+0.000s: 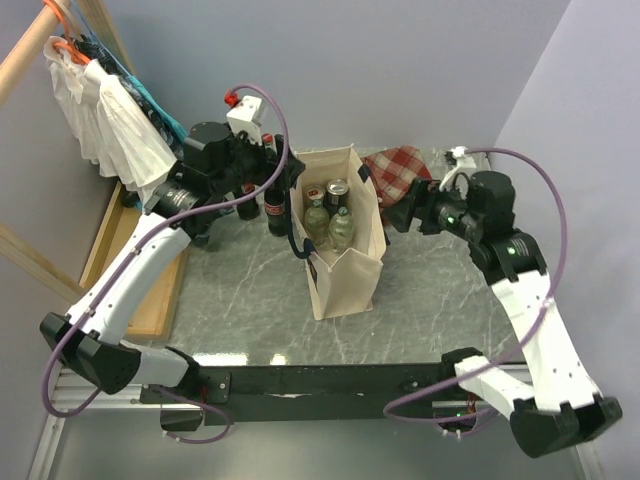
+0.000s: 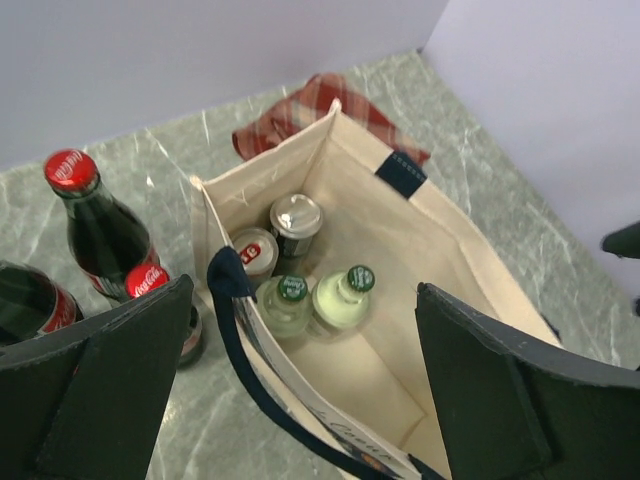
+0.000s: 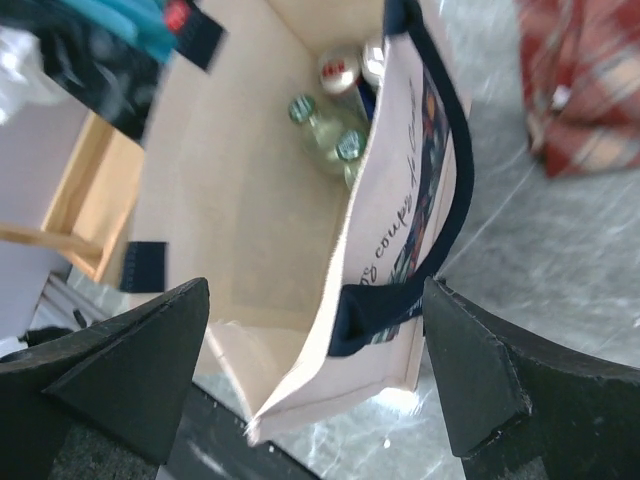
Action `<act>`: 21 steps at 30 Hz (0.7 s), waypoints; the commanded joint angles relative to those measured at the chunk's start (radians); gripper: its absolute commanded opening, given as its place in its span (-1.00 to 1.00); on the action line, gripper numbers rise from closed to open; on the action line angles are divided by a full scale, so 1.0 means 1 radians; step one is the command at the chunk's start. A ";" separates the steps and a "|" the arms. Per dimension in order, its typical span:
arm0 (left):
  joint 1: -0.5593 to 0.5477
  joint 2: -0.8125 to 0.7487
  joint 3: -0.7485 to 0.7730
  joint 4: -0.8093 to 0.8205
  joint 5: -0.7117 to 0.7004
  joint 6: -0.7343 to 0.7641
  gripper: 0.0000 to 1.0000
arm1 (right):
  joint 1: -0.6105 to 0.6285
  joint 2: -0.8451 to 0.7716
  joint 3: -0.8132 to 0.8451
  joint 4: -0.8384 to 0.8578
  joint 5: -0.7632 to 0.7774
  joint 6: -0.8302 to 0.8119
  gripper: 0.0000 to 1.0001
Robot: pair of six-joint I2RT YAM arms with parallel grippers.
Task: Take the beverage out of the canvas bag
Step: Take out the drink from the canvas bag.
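The cream canvas bag (image 1: 345,280) stands open in the middle of the table with its navy handles hanging down. Inside it are two pale bottles with green caps (image 2: 285,300) (image 2: 345,295) and two cans (image 2: 297,220) (image 2: 255,250). My left gripper (image 2: 310,400) hovers open over the bag's left rim, with the bag's wall (image 2: 440,230) and a navy handle (image 2: 225,280) beyond its fingers, untouched. My right gripper (image 3: 315,380) is open at the bag's right side, facing the printed wall (image 3: 400,200) and the other handle (image 3: 385,310). Neither gripper holds anything.
Several cola bottles with red caps (image 2: 95,215) (image 1: 275,205) stand on the table just left of the bag. A red checked cloth (image 1: 400,170) lies behind the bag on the right. A wooden tray (image 1: 130,270) and hanging clothes (image 1: 110,110) are at the far left.
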 commanded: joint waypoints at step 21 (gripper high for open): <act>-0.050 0.243 0.268 -0.191 0.153 0.116 0.90 | 0.185 -0.055 -0.138 -0.196 0.071 0.049 0.84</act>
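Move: The left hand, empty, has the right-hand green-capped bottle in the bag about 12 cm to its right, some 2 cm ahead and 28 cm below; the other green-capped bottle is 6 ahead, 7 right, and the silver can 13 ahead, 10 right. The nearest Coke bottle stands 7 ahead, 5 left. From the right hand the bag's near right corner is roughly 8 cm back, 5 left, 6 lower, with that right-hand green-capped bottle 10 ahead, 12 left. No grip begins. The right hand, fingers wide open, swings left and sinks, then draws back, about 8 cm down and 5 back altogether, tipping some 15 degrees down so its fingers come around the bag's near right corner. Meanwhile the open left hand sinks about 4 cm, then slides some 4 cm right over the bag towards the green-capped bottles, turning slightly clockwise. ##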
